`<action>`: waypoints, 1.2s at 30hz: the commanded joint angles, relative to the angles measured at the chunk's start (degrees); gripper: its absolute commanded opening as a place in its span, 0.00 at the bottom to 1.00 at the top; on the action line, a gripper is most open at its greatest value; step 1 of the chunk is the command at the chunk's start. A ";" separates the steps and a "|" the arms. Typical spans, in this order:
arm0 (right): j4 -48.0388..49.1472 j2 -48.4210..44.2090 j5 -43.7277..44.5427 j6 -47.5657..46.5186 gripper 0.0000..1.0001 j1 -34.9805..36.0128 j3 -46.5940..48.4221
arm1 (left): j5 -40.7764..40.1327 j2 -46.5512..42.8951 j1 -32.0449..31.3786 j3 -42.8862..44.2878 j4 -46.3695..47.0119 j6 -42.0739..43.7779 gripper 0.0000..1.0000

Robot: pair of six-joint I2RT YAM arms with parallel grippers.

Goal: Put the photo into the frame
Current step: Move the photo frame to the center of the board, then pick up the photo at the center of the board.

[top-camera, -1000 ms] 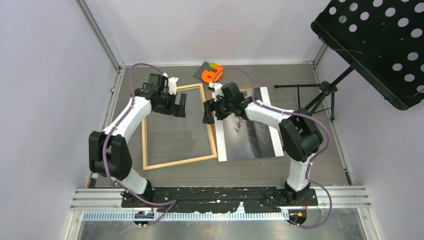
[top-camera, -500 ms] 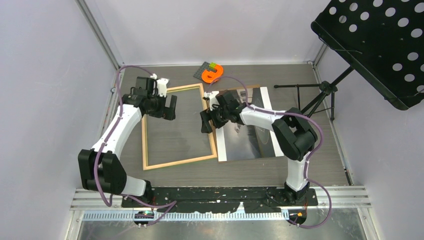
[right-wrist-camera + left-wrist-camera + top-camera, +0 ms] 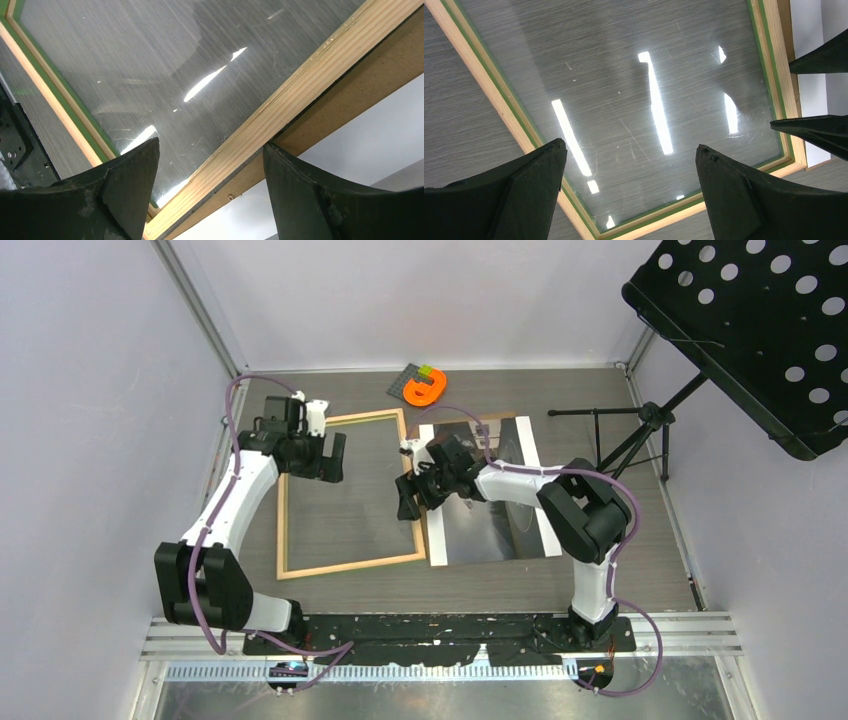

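Note:
The frame [image 3: 350, 566], pale wood with a glass pane, lies flat left of centre. The photo [image 3: 490, 510], dark with white side bands, lies beside it on the right, on a brown backing board [image 3: 497, 419]. My left gripper [image 3: 318, 468] hovers open over the frame's far left corner; its wrist view shows the gripper [image 3: 630, 145] above the glass with nothing held, the frame's rail [image 3: 667, 217] below. My right gripper [image 3: 408, 495] is open astride the frame's right rail [image 3: 310, 82]; the gripper [image 3: 210, 144] has the board edge [image 3: 360, 75] and the photo's white band [image 3: 350, 145] beside it.
An orange object [image 3: 425, 388] and a small dark block with green [image 3: 412, 374] sit at the far edge of the table. A black perforated music stand [image 3: 750, 330] on a tripod [image 3: 640, 430] rises at the right. Enclosure walls close in left and back.
My left gripper moved left toward the frame's far left corner. The right gripper slid left and nearer, jaws narrowing slightly. Frame, photo and board shifted a little to the left.

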 commanded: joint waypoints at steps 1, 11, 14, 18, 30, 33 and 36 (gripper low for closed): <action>0.96 -1.77 -2.53 1.15 0.82 2.11 -1.13 | -0.59 -2.12 0.76 -0.60 -0.29 1.19 0.99; -3.02 -6.73 6.47 -2.74 0.83 1.55 0.86 | 0.49 -2.66 0.97 -0.78 -0.12 1.45 0.99; -4.28 -10.73 9.82 -6.07 0.85 1.24 -0.13 | 0.96 -2.87 0.96 -0.98 0.67 1.26 0.99; -6.86 -15.97 14.19 -10.46 0.87 0.93 -2.10 | 3.36 -2.85 0.89 -1.13 2.06 0.81 1.00; -14.85 -28.31 16.90 -15.78 0.86 -15.04 -8.79 | 7.47 -2.13 -7.99 -1.76 8.52 -1.36 1.00; -15.95 -30.38 16.74 -16.73 0.85 -20.29 -10.11 | 8.69 -0.39 -11.11 0.02 9.26 -1.89 0.99; -16.19 -30.68 16.16 -16.77 0.85 -24.85 -10.68 | 7.85 2.72 -15.82 2.49 9.10 -3.33 0.99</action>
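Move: My right hand is down at the photo frame's right rail, whose middle lies about 4 cm ahead, 2 cm to its right and 2 cm below; the middle of the frame is some 15 cm to its left and 2 cm ahead. The photo's middle lies about 21 cm to its right and 2 cm ahead. From my left hand, hovering over the glass, that rail's middle is roughly 18 cm right, 5 cm back and 12 cm below. With one open right finger still against the outer side of the frame's right rail, I push left and back towards me by about 1 cm, then come free, lift some 8 cm and swing quickly right over the photo, about 20 cm, drifting forward and turning the wrist clockwise. Late on, I sweep my open left hand right above the glass towards that rail. ##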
